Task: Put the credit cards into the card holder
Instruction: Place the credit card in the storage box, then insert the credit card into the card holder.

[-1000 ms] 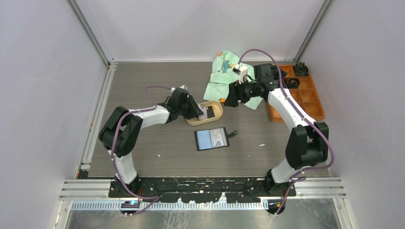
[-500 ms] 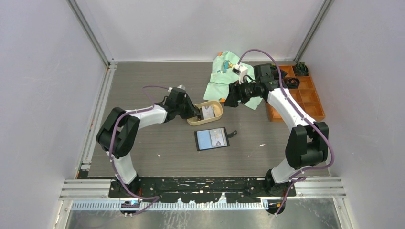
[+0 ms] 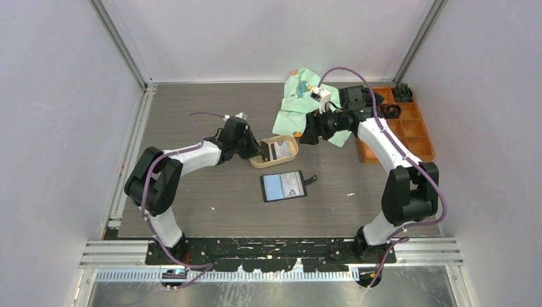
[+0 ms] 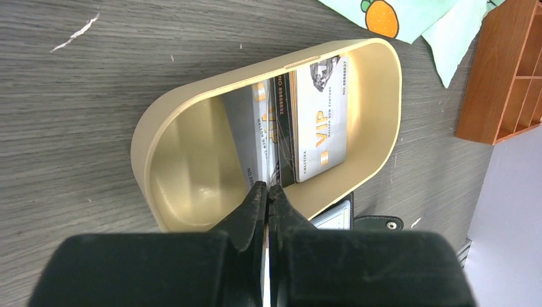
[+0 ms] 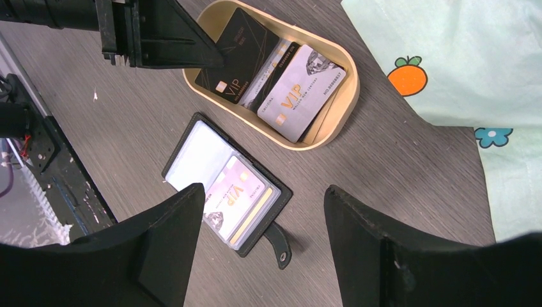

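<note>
The tan oval tray (image 3: 292,154) holds the credit cards. A grey VIP card (image 5: 300,96) lies flat on the others in the tray (image 5: 348,102). My left gripper (image 3: 263,152) is shut on a black card (image 5: 235,48) and holds it tilted up at the tray's left end. In the left wrist view this card shows edge-on between the closed fingertips (image 4: 268,188). The black card holder (image 3: 283,186) lies open below the tray, with a pale VIP card (image 5: 233,192) in its clear pocket. My right gripper (image 3: 305,135) hovers open just right of the tray, holding nothing.
A green printed cloth (image 3: 300,102) lies behind the tray, under the right arm. An orange compartment box (image 3: 399,128) with small dark items stands at the right edge. Grey walls enclose the table on three sides.
The left gripper closed on the black card in the tray and tipped it up on edge, while its arm drew slightly left. The right arm stayed still.
</note>
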`<state>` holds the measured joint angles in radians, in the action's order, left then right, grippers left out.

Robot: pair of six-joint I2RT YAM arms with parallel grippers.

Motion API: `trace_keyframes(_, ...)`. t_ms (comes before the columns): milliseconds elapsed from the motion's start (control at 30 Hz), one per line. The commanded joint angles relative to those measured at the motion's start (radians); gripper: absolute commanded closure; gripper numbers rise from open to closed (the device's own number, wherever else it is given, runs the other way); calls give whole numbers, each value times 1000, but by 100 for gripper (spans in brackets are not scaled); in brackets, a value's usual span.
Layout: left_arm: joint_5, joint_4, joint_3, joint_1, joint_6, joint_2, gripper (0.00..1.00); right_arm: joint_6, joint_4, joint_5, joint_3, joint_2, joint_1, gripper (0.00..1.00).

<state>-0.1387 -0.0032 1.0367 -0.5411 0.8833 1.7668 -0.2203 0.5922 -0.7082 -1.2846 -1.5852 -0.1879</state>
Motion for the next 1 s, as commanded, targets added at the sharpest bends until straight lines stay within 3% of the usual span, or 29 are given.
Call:
trace_keyframes(0, 17, 7, -18, 6, -40, -83, 100, -14, -8, -31, -24, 4, 1, 26)
trace_keyframes(233, 0, 147, -165, 6, -119, -262, 100, -66, -39, -178, 24, 58, -5, 26)
trace_keyframes(533, -170, 496, -392, 15, -88, -492, 100, -191, -254, -401, 278, 259, -13, 17)
trace_keyframes(767, -270, 832, -588, 2, 71, -596, 100, 211, -638, -426, 388, 254, -55, 20)
trace_keyframes(967, -267, 977, -687, -43, 88, -628, 100, 426, -776, -394, 402, 217, -124, 22)
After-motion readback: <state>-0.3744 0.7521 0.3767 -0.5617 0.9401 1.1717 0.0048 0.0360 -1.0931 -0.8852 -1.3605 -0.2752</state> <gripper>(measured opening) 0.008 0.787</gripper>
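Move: Pinched in the left fingers, the black card stands in the storage box; the open card holder lies about 9 cm back, 8 cm right and 7 cm below the left hand, the storage box's middle about 3 cm ahead, 4 cm right, 5 cm below. From the open right hand, the black card is some 13 cm left, 2 cm ahead, 12 cm below; the card holder about 8 cm back, 7 cm left, 17 cm below. Left lifts the pinched black card some 12 cm up and back; open right moves back-left towards that card. ##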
